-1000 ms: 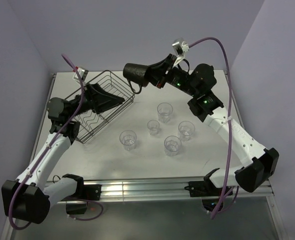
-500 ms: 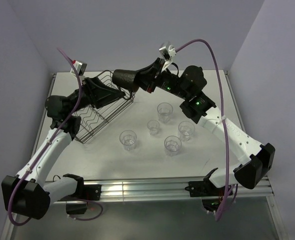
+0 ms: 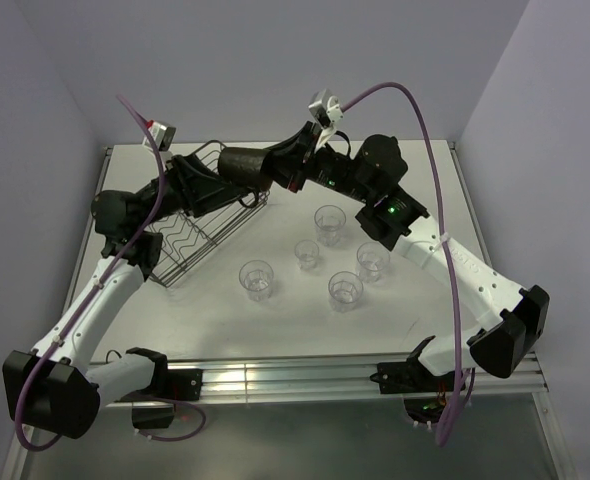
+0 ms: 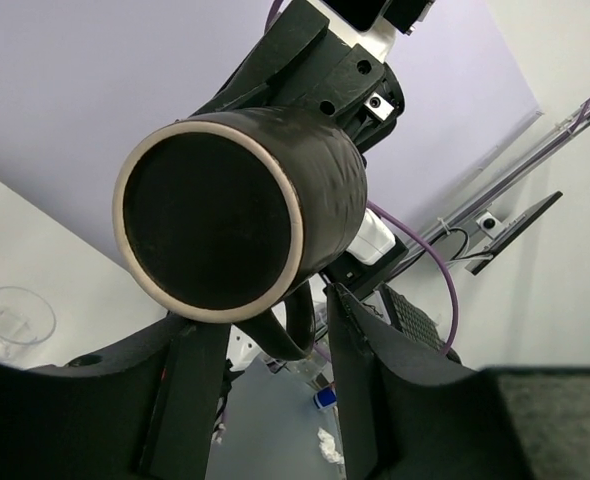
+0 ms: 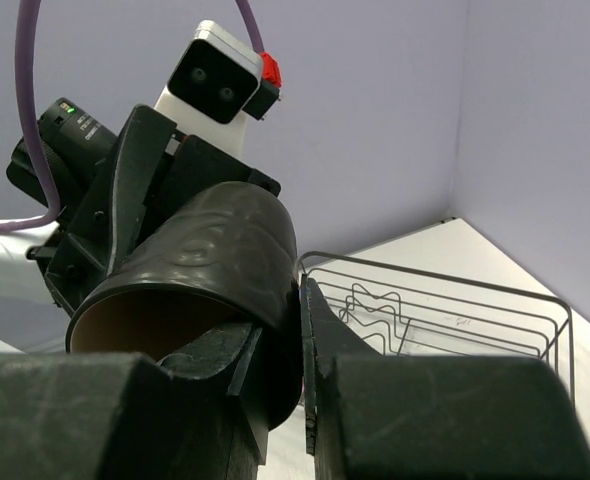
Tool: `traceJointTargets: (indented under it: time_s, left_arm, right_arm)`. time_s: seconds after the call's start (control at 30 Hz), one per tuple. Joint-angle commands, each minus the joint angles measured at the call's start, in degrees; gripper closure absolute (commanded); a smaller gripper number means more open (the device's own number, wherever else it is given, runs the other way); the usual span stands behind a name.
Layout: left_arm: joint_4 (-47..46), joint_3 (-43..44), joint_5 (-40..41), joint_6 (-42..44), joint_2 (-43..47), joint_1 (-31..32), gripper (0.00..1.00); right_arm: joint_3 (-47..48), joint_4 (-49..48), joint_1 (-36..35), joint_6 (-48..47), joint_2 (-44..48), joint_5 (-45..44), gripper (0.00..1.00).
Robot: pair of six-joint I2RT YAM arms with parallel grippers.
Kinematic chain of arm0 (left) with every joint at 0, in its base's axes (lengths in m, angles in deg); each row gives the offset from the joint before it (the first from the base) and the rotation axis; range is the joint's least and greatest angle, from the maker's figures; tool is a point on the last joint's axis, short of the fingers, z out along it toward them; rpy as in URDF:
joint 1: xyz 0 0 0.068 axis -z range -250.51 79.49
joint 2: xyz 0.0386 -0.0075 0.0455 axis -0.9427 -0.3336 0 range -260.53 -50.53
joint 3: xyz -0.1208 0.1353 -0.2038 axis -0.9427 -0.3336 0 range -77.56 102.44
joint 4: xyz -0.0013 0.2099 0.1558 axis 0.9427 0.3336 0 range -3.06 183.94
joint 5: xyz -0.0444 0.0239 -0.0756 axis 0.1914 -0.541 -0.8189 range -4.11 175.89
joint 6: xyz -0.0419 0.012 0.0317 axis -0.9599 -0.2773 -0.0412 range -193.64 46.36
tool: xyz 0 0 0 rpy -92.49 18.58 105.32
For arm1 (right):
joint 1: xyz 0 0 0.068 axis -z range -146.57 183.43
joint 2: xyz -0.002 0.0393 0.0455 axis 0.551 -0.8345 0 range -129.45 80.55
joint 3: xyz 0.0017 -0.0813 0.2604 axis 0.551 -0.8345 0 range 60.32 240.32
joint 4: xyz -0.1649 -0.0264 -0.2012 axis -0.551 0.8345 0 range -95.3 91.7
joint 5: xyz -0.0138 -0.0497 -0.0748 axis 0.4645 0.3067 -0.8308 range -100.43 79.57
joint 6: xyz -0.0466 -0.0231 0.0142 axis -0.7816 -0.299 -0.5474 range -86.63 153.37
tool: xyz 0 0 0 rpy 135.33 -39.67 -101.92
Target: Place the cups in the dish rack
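My right gripper (image 3: 278,166) holds the dark brown mug (image 3: 243,165) on its side in the air over the right edge of the black wire dish rack (image 3: 187,238). It is shut on the mug's wall (image 5: 215,260), one finger inside the mouth and one outside (image 5: 280,340). The mug's base (image 4: 210,210) faces my left gripper (image 4: 270,390). Its handle (image 4: 300,325) hangs between the left fingers (image 4: 360,390), which stand apart with a gap beside the handle. Several clear ribbed cups stand on the table, among them one (image 3: 330,222) and another (image 3: 256,279).
The rack (image 5: 445,310) lies at the left back of the white table (image 3: 425,200), flat but set at a slant. The glasses cluster in the table's middle, one showing low left (image 4: 15,320). Purple cables arc over both arms.
The right arm has carried the mug leftward to the left gripper. The left gripper has risen to meet it and narrowed its jaws around the handle.
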Motion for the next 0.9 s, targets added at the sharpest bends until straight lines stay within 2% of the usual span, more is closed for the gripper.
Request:
traceJointTargets:
  time_s: [0.0, 0.13, 0.2, 0.23, 0.3, 0.33, 0.37, 0.47, 0.53, 0.57, 0.63, 0.67, 0.73, 0.87]
  left_arm:
    - [-0.1, 3.1, 0.4, 1.5, 0.2, 0.8, 0.52]
    - [0.1, 2.8, 0.5, 1.6, 0.2, 1.0, 0.62]
    - [0.1, 2.8, 0.5, 1.8, 0.2, 1.0, 0.71]
    - [0.1, 2.7, 0.4, 1.9, 0.3, 1.0, 0.79]
    - [0.5, 2.6, 0.4, 2.2, 0.5, 1.0, 0.89]
    - [0.9, 2.7, 0.4, 2.5, 0.5, 1.0, 0.99]
    - [1.4, 2.7, 0.2, 2.7, 0.6, 1.0, 1.00]
    - [1.8, 2.3, -0.3, 2.9, 1.3, 0.9, 1.00]
    - [2.3, 1.9, -0.7, 3.1, 2.2, 0.5, 1.00]
    - [2.4, 1.6, -1.0, 3.2, 2.9, 0.1, 1.00]
    - [3.7, 1.5, -0.9, 4.1, 3.7, -0.7, 1.00]
    - [4.4, 1.6, -1.0, 4.6, 4.0, -1.7, 1.00]
    - [5.5, 1.7, -1.4, 4.5, 4.6, -3.1, 1.00]
    - [6.1, 2.0, -3.2, 3.6, 4.8, -7.8, 1.00]
  right_arm:
    - [2.6, -3.3, -0.7, -1.4, 0.0, -1.2, 1.00]
    - [2.1, -3.5, -1.2, -1.5, 0.0, -1.1, 1.00]
    - [1.9, -3.4, -1.2, -1.6, 0.0, -0.9, 1.00]
    - [1.8, -3.3, -1.3, -1.6, 0.1, -0.8, 1.00]
    - [1.7, -3.2, -1.3, -1.6, 0.1, -0.9, 1.00]
    - [1.6, -2.9, -1.3, -1.7, 0.1, -1.0, 1.00]
    - [1.6, -2.7, -1.3, -1.7, 0.1, -1.2, 0.97]
    - [1.2, -2.4, -1.3, -1.7, 0.3, -1.8, 0.77]
    - [0.8, -1.9, -1.3, -1.8, 0.5, -2.3, 0.67]
    - [0.5, -1.8, -1.3, -1.9, 0.7, -2.9, 0.55]
    - [0.1, -1.5, -1.2, -2.2, 0.8, -3.5, 0.48]
    - [-0.2, -1.5, -1.2, -2.4, 0.8, -3.6, 0.38]
    - [-1.1, -1.8, -1.2, -2.5, 1.2, -3.7, 0.34]
    - [-1.9, -1.2, -1.2, -2.9, 1.8, -4.3, 0.17]
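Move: The brown cup lies sideways in the air, my right fingers pinching its rim wall. Its middle is about 4 cm left of my right hand, 2 cm back and 2 cm up. From my left hand, whose half-open fingers straddle its handle, its middle is some 3 cm forward, 1 cm left and 4 cm up. From my left hand too, the dish rack is about 20 cm forward, 16 cm left and 35 cm down; the nearest clear cup sits 4 cm forward, 1 cm left and 38 cm down. I close my left fingers on the brown cup's handle, nearly staying in place while my right hand keeps its pinch on the rim. Once the left has its grip, I spread my right fingers wide to let go of the wall, easing that hand about 1 cm down and forward. Last, my left hand draws the cup some 2.5 cm left, away from the right hand. ##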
